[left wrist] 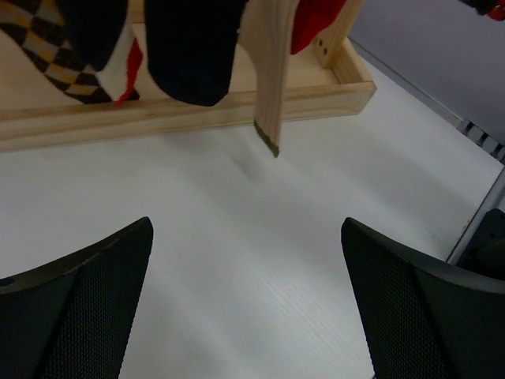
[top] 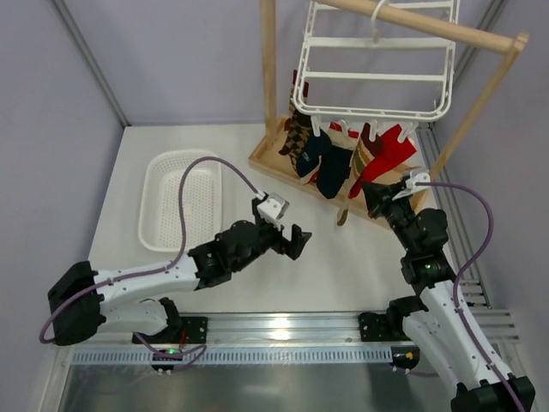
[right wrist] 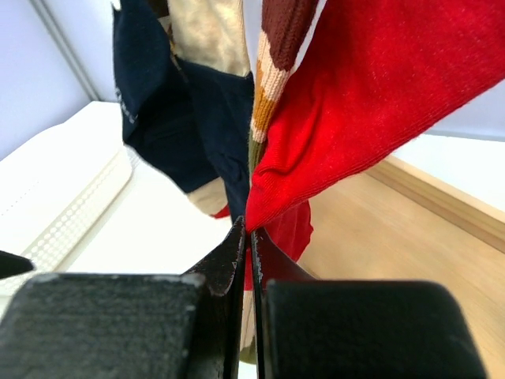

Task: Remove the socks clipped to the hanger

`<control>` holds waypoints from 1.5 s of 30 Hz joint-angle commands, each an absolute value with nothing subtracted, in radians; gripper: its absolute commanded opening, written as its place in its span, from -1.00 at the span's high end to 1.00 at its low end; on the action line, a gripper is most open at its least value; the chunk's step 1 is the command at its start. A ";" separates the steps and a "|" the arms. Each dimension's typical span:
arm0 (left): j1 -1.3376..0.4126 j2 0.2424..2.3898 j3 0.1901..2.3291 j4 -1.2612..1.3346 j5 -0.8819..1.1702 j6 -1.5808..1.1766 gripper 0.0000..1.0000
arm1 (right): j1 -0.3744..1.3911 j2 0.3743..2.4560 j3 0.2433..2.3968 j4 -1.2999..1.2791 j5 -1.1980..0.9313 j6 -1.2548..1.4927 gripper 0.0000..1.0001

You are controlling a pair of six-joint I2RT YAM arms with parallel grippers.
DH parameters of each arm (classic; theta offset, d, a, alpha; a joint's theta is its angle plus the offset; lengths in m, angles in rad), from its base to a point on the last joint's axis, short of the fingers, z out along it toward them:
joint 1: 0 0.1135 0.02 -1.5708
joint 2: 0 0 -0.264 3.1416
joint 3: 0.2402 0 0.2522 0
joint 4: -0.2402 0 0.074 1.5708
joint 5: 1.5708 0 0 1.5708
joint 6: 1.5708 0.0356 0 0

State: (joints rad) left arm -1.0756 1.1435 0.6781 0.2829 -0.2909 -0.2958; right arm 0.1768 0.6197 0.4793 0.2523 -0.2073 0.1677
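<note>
The white hanger (top: 374, 77) hangs by its hook from a wooden rail. Socks are clipped along its lower rim: an argyle one (top: 298, 133), navy ones (top: 334, 172), a cream striped one (top: 364, 159) and a red one (top: 393, 153). My right gripper (top: 375, 193) is shut on the lower tip of the red sock (right wrist: 371, 103), pinched between the jaws of that gripper (right wrist: 251, 237). My left gripper (top: 296, 243) is open and empty above the table, short of the socks. In the left wrist view it (left wrist: 246, 300) faces a navy sock (left wrist: 193, 47) and the argyle sock (left wrist: 47, 55).
The wooden rail stand (top: 437, 27) rests on a wooden tray base (left wrist: 197, 114) at the back right. A white slotted basket (top: 159, 202) lies at the left and also shows in the right wrist view (right wrist: 63, 213). A cream sock tip (left wrist: 270, 79) dangles over the base's front edge.
</note>
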 commanded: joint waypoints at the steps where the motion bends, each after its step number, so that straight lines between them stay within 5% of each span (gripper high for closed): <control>1: -1.130 1.219 0.744 0.497 -0.316 -0.213 -0.99 | 0.212 0.604 0.503 0.241 -0.173 0.184 0.92; 36: -1.273 1.703 1.051 0.816 -0.373 0.048 -0.98 | 0.285 0.520 0.640 0.006 -0.304 0.351 0.92; 44: -1.281 1.741 1.101 0.828 -0.388 0.078 -0.16 | 0.285 0.511 0.630 -0.025 -0.321 0.356 0.92; 45: -1.281 1.749 1.104 0.827 -0.390 0.080 0.11 | 0.287 0.506 0.629 -0.025 -0.322 0.357 0.92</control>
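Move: Up and to the right of the open left hand hangs the red sock, its middle about 14 cm ahead, 22 cm to the right and 12 cm above. The right hand already pinches its lower end; from there the middle is some 5 cm ahead, 5 cm right and 7 cm higher. From the right hand, the striped sock lies about 4 cm ahead and 1 cm left, the navy sock 5 cm ahead and 9 cm left, both roughly 4 cm up. Sweeping right about 16 cm, fast and then easing, the left hand comes in under the right gripper towards the red sock's dangling toe, rising slightly and tipping its fingers up some 20 degrees; at the end its fingers start closing around the toe, contact not visible. The right hand keeps its pinch and draws the sock back and left, finally also slightly higher, turning a little counter-clockwise. ##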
